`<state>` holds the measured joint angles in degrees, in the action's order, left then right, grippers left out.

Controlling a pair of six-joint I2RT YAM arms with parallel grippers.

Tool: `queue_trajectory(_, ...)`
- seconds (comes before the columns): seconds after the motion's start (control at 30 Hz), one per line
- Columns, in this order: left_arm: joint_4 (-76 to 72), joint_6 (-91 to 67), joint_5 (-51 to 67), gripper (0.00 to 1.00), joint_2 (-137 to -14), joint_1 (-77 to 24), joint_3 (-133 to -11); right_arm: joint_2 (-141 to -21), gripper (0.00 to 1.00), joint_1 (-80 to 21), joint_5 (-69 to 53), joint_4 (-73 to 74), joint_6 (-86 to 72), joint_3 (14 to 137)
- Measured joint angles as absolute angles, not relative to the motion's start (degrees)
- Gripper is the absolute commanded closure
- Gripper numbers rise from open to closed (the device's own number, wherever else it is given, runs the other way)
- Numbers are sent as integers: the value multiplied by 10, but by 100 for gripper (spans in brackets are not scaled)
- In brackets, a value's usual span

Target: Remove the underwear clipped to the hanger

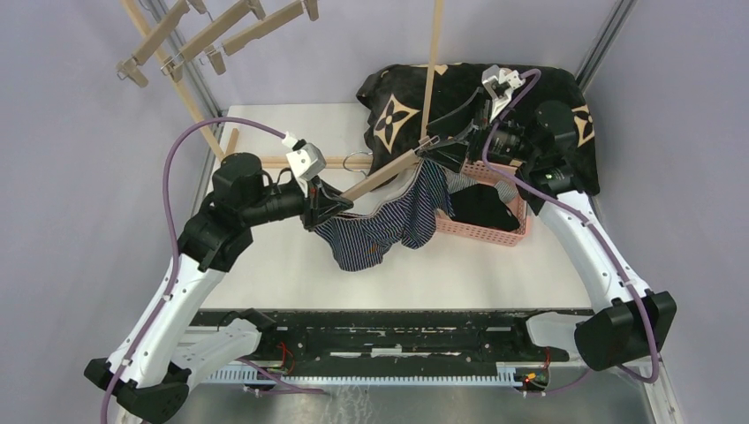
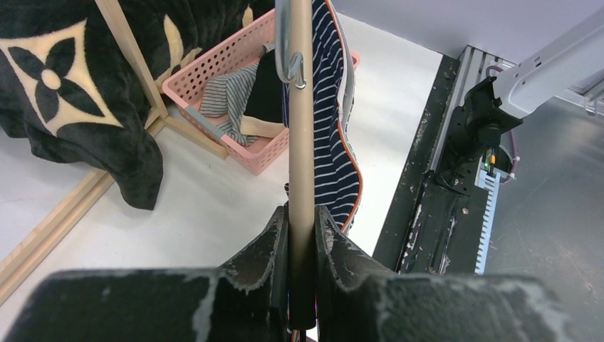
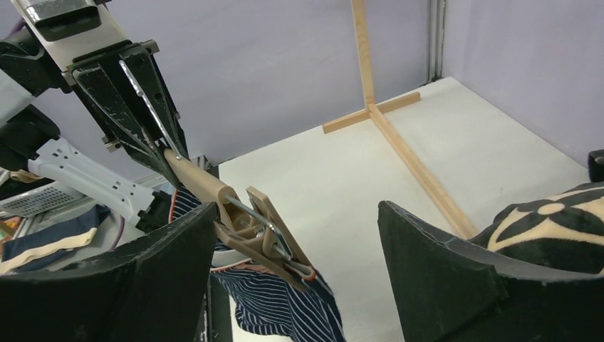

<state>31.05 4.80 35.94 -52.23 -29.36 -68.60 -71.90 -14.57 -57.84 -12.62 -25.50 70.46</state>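
Note:
My left gripper [image 1: 323, 208] is shut on the near end of a wooden clip hanger [image 1: 384, 172]; the bar runs between its fingers in the left wrist view [image 2: 301, 214]. Dark navy striped boxers [image 1: 389, 225] hang from the hanger's far clip [image 3: 267, 228]. My right gripper [image 1: 439, 146] is open and its jaws straddle that clip [image 3: 295, 214], the clip close to the left finger. Grey-white striped boxers [image 2: 224, 96] and black boxers with a beige waistband [image 2: 265, 92] lie in the pink basket [image 1: 487, 231].
A black flower-patterned blanket [image 1: 397, 102] drapes behind the basket. A wooden rack post [image 1: 431, 62] rises in front of the blanket, with its base bars [image 3: 406, 153] on the table. Several empty clip hangers [image 1: 212, 35] hang at the upper left.

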Motion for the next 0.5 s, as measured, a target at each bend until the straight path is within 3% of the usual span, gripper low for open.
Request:
queue_trajectory(0.07,309,48,359,97,-526,-294,-686,-726,18,-146,-585,-138,-270,704)
queue_trajectory(0.13,303,42,359,97,-529,-294,-684,-732,29,-146,-589,-157,-287,704)
queue_trajectory(0.4,298,30,346,97,-532,-294,-680,-750,98,-147,-610,-232,-349,697)
queue_trajectory(0.5,298,28,346,97,-531,-294,-680,-750,99,-144,-612,-236,-357,697)
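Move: The wooden clip at the hanger's right end is almost between the right fingers, roughly 2 cm back, 2 cm to the left and 1 cm below the right hand. The striped underwear's middle is about 6 cm back, 14 cm left and 10 cm below that hand; the pink basket is some 6 cm ahead, 13 cm right and 35 cm below it. From the left hand, the clip is about 20 cm right, 9 cm ahead and 3 cm lower. Almost in place, easing under 1 cm to the left and up with a turn of some 5 degrees, the right hand closes its nearly wide-open fingers almost shut, pinching the clip at the hanger's right end. The left hand keeps its grip on the hanger's left end, edging about 1 cm forward. ##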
